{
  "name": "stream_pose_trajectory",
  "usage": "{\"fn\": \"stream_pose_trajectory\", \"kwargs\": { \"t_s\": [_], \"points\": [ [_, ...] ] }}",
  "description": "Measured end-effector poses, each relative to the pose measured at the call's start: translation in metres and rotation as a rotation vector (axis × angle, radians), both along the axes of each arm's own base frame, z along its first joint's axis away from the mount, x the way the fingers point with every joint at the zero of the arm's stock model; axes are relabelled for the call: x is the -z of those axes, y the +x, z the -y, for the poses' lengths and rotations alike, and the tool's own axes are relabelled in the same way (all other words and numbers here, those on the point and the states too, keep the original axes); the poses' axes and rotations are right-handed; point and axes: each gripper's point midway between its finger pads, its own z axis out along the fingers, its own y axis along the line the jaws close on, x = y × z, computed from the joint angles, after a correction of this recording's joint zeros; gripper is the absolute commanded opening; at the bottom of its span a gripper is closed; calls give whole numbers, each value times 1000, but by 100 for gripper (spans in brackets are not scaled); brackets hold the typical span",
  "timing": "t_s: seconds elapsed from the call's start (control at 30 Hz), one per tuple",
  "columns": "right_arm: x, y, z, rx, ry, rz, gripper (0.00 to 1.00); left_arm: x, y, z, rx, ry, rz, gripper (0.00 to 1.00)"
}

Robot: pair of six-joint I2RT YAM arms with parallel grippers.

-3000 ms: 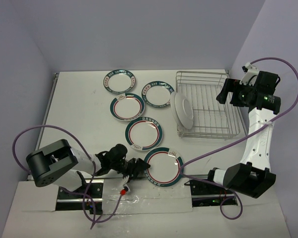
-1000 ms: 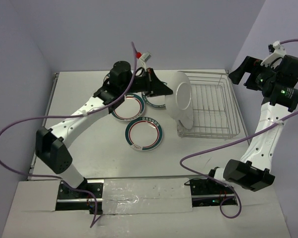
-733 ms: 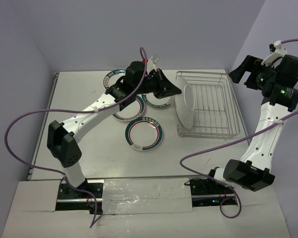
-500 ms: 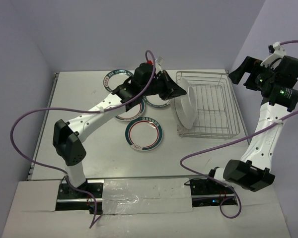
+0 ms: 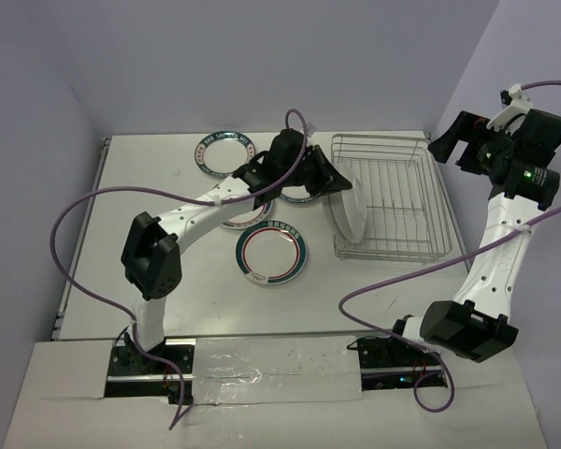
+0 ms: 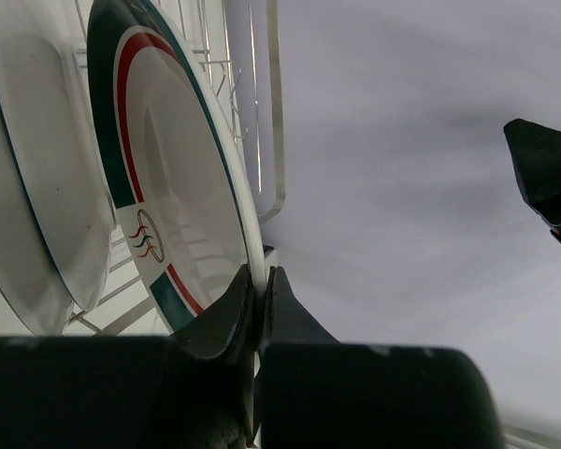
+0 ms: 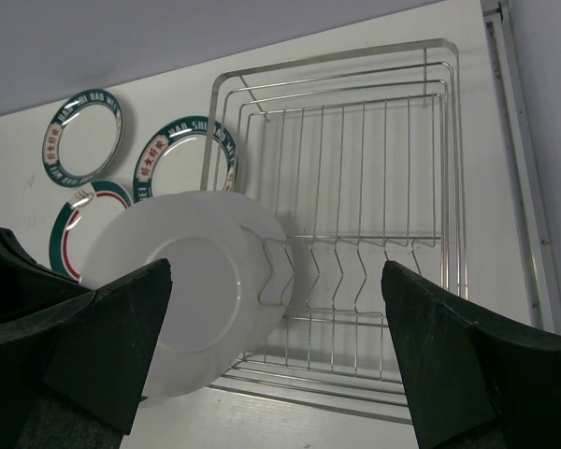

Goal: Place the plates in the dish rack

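My left gripper [image 6: 259, 281] is shut on the rim of a green-and-red-banded plate [image 6: 173, 187], held on edge at the left end of the dish rack [image 5: 393, 201]. Another plate [image 6: 33, 196] stands on edge right beside it. From above, the left gripper [image 5: 335, 180] reaches the rack's left side, where the upright plates [image 5: 348, 210] show white. In the right wrist view a white plate underside [image 7: 192, 290] leans in the wire rack [image 7: 374, 187]. My right gripper [image 7: 280, 346] hangs open, high above the rack's right side, holding nothing.
Flat on the table left of the rack lie a green-rimmed plate [image 5: 222, 152] at the back, a red-ringed plate [image 5: 272, 252] nearer the front, and two more [image 5: 294, 192] [image 5: 236, 210] partly under the left arm. Purple cables loop over the table.
The left arm has swung right with the plate, bringing it on edge into the rack's left end beside the standing plate. The right arm has hardly moved.
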Motion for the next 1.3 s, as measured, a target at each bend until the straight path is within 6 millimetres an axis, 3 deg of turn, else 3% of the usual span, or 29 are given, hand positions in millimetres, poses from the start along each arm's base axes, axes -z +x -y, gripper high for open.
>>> {"fn": "stream_pose_trajectory", "kwargs": {
  "t_s": [0.57,0.77,0.93,1.03,1.3],
  "points": [
    [7,1,0,-4,8,-11,100,-25,0,6,23,-63,49,0],
    [7,1,0,-4,4,-11,100,-18,1,9,28,-58,43,0],
    [7,1,0,-6,1,-11,100,2,6,14,30,-37,24,2],
    [7,1,1,-5,0,-11,100,15,8,18,35,-23,10,11],
    [10,1,1,-5,-1,-16,100,32,9,23,55,-7,-1,52]
  ]
}}
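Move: The left hand holds a plate by its upper rim; the rack slot it is meant for centres roughly 5 cm back, 4 cm to the right and 12 cm below. Two racked plates stand just left of that slot, their middles about 4 and 7 cm from it. On the table a green-rimmed plate lies some 17 cm ahead of the hand and 11 cm to its left, 26 cm down. From the right hand, the slot is roughly 16 cm left, 5 cm back and 23 cm below. Still pinching the plate's upper rim, the left hand first lifts it about 2.5 cm, then lowers it some 5.5 cm into the rack slot beside the two racked plates, easing a couple of centimetres to the right. Near the bottom the fingers open to a little under half, letting go of the rim, with one finger still close beside it; the wrist hardly turns. ##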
